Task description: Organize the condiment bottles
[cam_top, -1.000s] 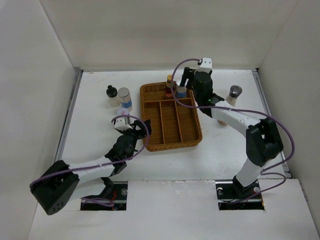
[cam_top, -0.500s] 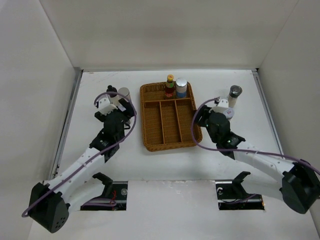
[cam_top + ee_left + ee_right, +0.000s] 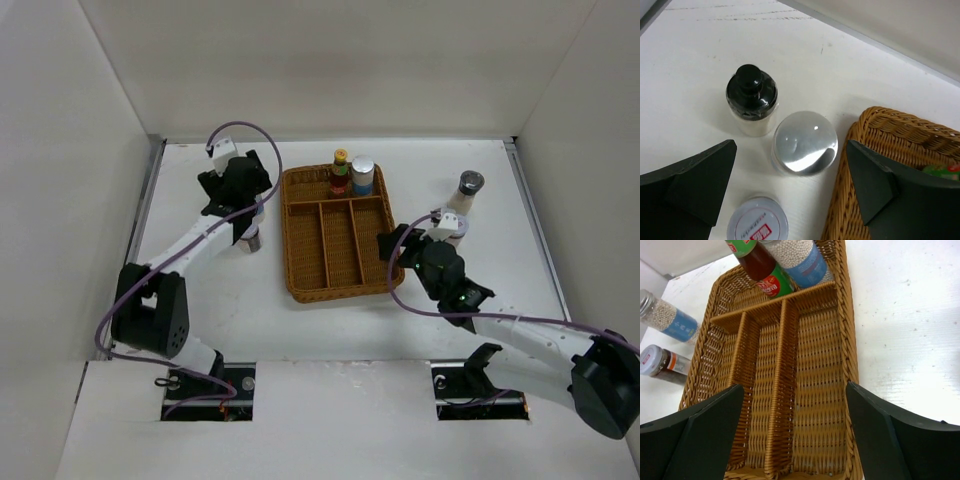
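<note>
My left gripper [image 3: 244,203] [image 3: 790,192] is open and hovers over three bottles left of the wicker tray [image 3: 345,293] [image 3: 880,125]: a black-capped jar [image 3: 751,97], a silver-lidded shaker [image 3: 805,142] between my fingers, and a white-lidded jar [image 3: 757,221] [image 3: 252,240]. My right gripper [image 3: 393,244] [image 3: 795,440] is open and empty over the tray's right side [image 3: 853,340]. A yellow-capped brown sauce bottle [image 3: 340,170] [image 3: 762,267] and a blue-labelled shaker [image 3: 362,175] [image 3: 801,257] stand in the tray's back compartment. Another shaker [image 3: 466,190] stands at the right.
The tray's three long compartments [image 3: 825,390] hold nothing. The right wrist view shows a blue-labelled shaker [image 3: 667,317] and a white-lidded jar [image 3: 660,365] beyond the tray's left rim. White walls enclose the table on the back and both sides.
My right arm has drawn back from the tray's back compartment, leaving the shaker there, to the tray's right rim. My left arm has swung from the near left to over the left bottles.
</note>
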You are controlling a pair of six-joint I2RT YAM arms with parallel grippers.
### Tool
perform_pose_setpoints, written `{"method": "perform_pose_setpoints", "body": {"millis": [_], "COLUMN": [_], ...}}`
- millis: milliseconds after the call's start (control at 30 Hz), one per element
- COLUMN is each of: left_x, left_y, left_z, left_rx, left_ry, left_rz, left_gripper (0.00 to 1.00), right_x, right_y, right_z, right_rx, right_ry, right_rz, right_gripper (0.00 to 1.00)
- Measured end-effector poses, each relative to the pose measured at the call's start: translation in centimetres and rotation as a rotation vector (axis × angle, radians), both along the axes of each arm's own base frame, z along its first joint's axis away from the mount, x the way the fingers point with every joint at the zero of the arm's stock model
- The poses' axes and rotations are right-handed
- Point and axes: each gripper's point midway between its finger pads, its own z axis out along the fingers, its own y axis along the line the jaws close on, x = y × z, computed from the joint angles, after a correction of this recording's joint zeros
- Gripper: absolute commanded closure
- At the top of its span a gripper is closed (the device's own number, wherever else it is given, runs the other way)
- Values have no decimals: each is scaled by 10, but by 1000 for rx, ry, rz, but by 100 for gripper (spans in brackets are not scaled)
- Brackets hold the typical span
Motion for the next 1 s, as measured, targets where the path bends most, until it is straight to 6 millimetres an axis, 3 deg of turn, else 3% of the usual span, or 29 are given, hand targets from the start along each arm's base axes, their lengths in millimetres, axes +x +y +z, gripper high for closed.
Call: {"method": "perform_pose_setpoints", "body": {"millis": [167,467,667,900,1000], "left_x": [18,34,34,31,26], "left_y": [-5,-11,-11,-19,-34], "left_z": [-15,-31,-38,-30,-5], "left_rx": [40,74,83,95,112], "left_ry": [56,98,112,87,25], "left_rz": [-30,-55,-57,-80,-120], "left_gripper": [10,25,53,56,56], "right_x": [1,1,1,1,2], "right_y": [4,8,8,7,6], "right_z": [-2,-10,-9,-8,-8], "right_rx": [6,-4,-1,2,6], "right_ry": [5,24,21,20,19], "right_rz": [16,33,35,32,26], "right_gripper": [9,9,9,9,9]}}
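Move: Just ahead of the open left hand stands the silver-lidded jar, its middle about 3 cm forward, 1 cm right and 7 cm below. The black-capped bottle stands some 6 cm left of that jar and 1 cm farther out; the short jar is about 6 cm nearer than it and 1 cm left. The basket's middle lies roughly 20 cm right of the hand. From the right hand the silver-lidded jar is about 16 cm ahead and 30 cm left. Easing forward and down about 4 cm each way, the left hand brings its open fingers around the upper part of the silver-lidded jar and closes to pinch it from both sides. With the grip set, it lifts some 3 cm while swinging right, towards the basket, by about 2 cm and drawing back slightly. ##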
